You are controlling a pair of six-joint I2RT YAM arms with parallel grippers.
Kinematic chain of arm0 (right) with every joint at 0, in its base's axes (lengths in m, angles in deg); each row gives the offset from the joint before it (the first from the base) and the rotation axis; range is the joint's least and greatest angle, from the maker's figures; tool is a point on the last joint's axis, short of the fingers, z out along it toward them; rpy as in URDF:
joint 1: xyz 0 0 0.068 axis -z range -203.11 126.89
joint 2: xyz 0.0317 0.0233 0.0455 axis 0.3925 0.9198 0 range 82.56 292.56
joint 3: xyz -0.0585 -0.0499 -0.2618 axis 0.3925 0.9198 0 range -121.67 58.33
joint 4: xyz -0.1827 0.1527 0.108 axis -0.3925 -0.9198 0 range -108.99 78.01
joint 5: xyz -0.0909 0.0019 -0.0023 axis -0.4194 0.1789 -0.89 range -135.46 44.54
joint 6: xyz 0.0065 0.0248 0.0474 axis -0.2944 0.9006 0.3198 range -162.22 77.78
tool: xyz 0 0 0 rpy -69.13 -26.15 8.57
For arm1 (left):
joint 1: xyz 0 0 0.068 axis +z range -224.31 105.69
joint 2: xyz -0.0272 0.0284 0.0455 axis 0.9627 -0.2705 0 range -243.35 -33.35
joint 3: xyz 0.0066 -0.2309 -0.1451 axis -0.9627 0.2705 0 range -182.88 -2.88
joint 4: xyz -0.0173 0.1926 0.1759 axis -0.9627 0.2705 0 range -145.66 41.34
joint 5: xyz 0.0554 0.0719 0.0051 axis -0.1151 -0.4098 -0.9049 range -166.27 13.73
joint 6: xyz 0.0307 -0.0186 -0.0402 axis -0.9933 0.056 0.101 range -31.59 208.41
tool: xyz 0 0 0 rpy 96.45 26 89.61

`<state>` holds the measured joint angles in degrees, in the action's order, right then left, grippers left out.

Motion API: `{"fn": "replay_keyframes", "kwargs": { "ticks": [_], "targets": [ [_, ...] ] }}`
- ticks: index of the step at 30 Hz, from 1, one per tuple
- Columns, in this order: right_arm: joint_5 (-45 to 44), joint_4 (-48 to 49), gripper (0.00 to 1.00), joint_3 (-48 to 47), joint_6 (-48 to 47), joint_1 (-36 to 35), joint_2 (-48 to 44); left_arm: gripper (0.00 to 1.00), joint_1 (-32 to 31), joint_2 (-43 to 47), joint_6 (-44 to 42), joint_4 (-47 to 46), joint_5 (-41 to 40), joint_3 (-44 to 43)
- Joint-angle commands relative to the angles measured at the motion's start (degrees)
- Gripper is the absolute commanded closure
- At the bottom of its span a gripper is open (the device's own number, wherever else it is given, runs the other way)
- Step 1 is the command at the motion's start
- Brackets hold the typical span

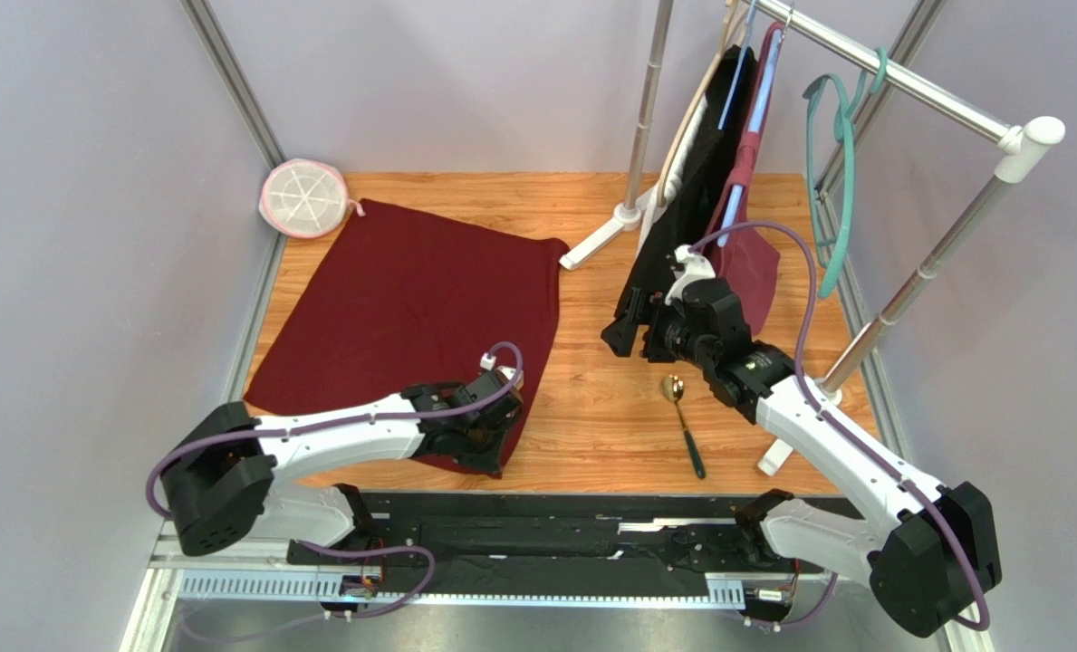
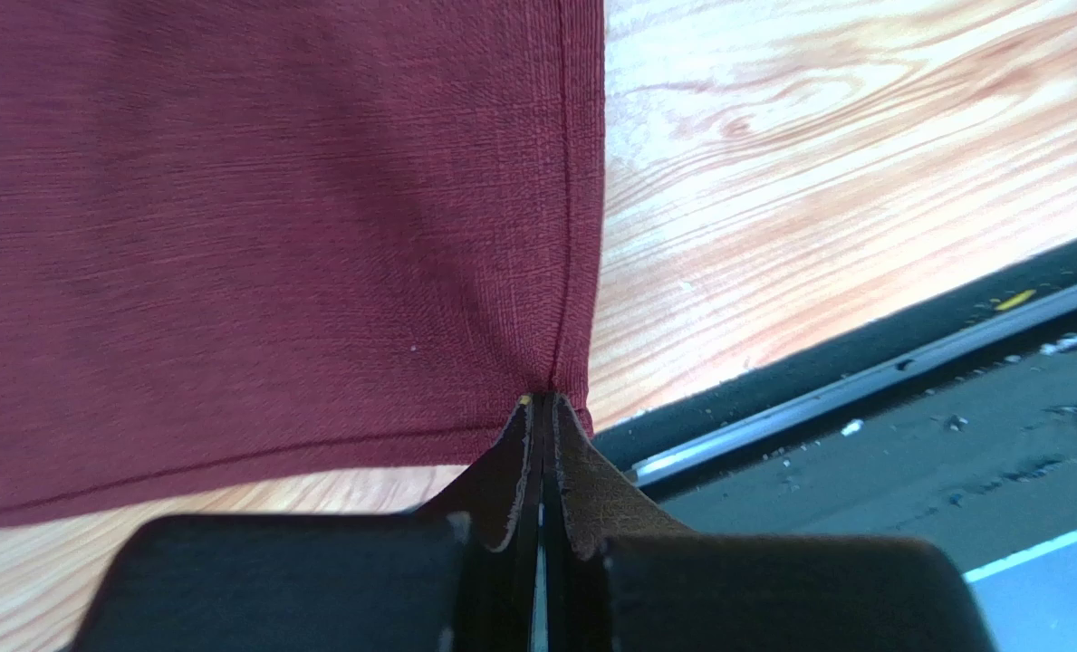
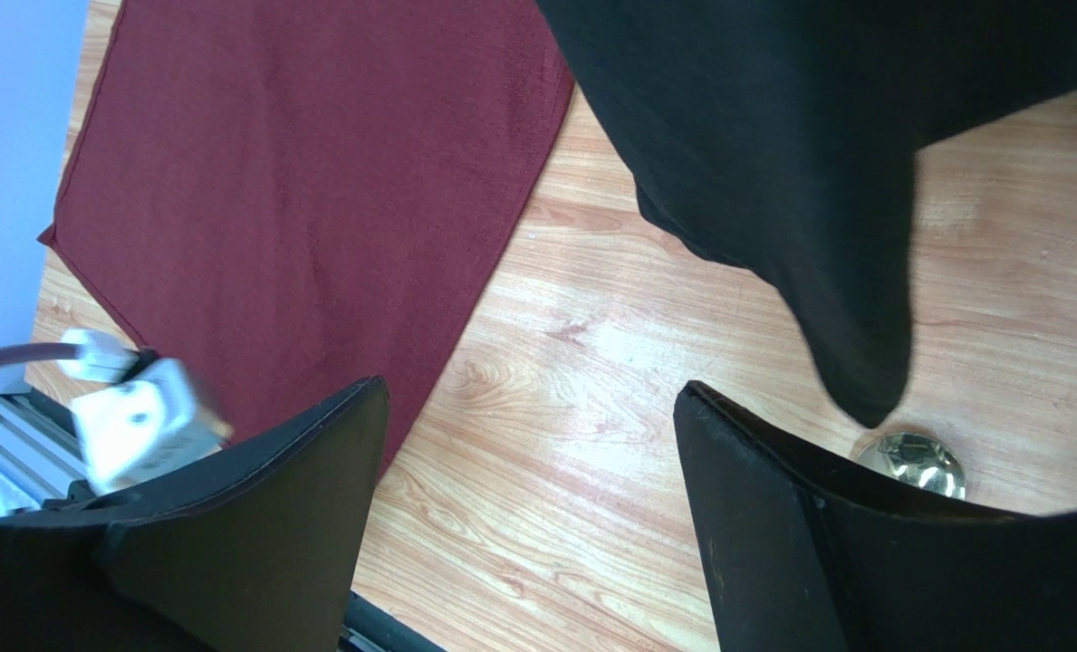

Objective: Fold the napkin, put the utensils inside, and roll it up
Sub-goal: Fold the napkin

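The maroon napkin [image 1: 408,306] lies spread flat on the left half of the wooden table. My left gripper [image 1: 482,442] is at its near right corner. In the left wrist view the jaws [image 2: 544,401] are pressed together with the corner of the napkin [image 2: 272,231] pinched between the tips. One utensil [image 1: 684,421], a dark-handled spoon with a golden head, lies on the wood right of the cloth. My right gripper [image 1: 666,333] hovers just beyond it, open and holding nothing [image 3: 530,408]. The right wrist view shows the golden head [image 3: 918,462] beside one finger and the napkin [image 3: 299,177] at the upper left.
A clothes rack [image 1: 911,82] stands at the back right, hung with a black garment [image 1: 700,177], a burgundy bag [image 1: 755,265] and a teal hanger [image 1: 836,177]. Its white foot [image 1: 598,242] rests by the napkin's far corner. A round white mesh disc [image 1: 304,198] sits back left.
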<state>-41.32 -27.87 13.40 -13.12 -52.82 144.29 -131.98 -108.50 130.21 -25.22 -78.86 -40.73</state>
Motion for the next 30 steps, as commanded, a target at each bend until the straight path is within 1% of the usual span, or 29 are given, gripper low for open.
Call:
{"fn": "replay_keyframes", "kwargs": {
  "ticks": [1, 3, 6, 9, 12, 16, 17, 23, 28, 30],
  "targets": [
    [-0.01, 2.43, 0.18, 0.80, -0.01, 0.27, -0.21, 1.00, 1.06, 4.84, -1.72, 3.23, -3.39, -2.41],
    [0.16, 2.78, 0.18, 1.07, 0.08, 0.27, 0.23, 1.00, 2.38, 4.84, -1.90, 2.18, -2.60, -1.71],
    [-0.01, 2.87, 0.18, 1.42, -0.01, 0.27, 0.49, 1.00, 2.39, 4.67, -2.34, 0.07, -2.86, -1.09],
    [-0.27, 2.96, 0.18, 1.95, 0.08, 0.27, 0.58, 1.00, 3.17, 5.19, -3.04, 0.32, -4.97, -2.58],
    [-0.45, 3.31, 0.18, 2.47, 0.25, 0.27, 0.49, 1.00, 5.46, 5.72, -4.44, 0.24, -6.28, -4.86],
    [-0.45, 3.40, 0.18, 3.18, 0.78, 0.27, 0.40, 1.00, 9.76, 5.81, -7.95, 1.38, -8.92, -8.03],
    [-0.45, 3.40, 0.18, 3.18, 0.78, 0.36, 0.40, 1.00, 12.55, 5.81, -8.57, 1.47, -9.10, -8.38],
    [-1.33, 2.52, 0.18, 3.44, 0.52, 0.27, -0.39, 1.00, 22.05, 5.37, -13.23, -0.45, -10.86, -11.72],
    [-1.85, 0.33, 0.19, 2.48, 0.52, 0.36, -1.44, 1.00, 28.57, 1.86, -17.71, -3.80, -10.07, -15.15],
    [-2.38, -1.34, 0.19, 1.86, 0.52, 0.27, -2.14, 1.00, 31.20, -1.03, -20.51, -4.86, -9.80, -18.21]
  ]
}}
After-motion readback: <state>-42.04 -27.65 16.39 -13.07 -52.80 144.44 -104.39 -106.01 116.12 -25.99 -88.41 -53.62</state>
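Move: The left hand is already shut on the napkin's near corner, about 2 cm over the table. The napkin's far-left corner lies some 46 cm ahead and 24 cm to its left, its far-right corner about 40 cm ahead and 11 cm to the right, its left corner roughly 13 cm ahead and 42 cm left. From the right hand, the far-left corner is about 28 cm ahead, 46 cm left and 16 cm below. Keeping its pinch on the napkin's near corner, the left hand lifts it and carries it forward and leftward over the cloth towards the far-left corner, slowly at first, then quickly: about 17 cm forward, 8 cm left and 9 cm up. Its downward fingers swing forward some 20 degrees while the hand turns counter-clockwise about as much. The open right hand sinks roughly 2 cm. ##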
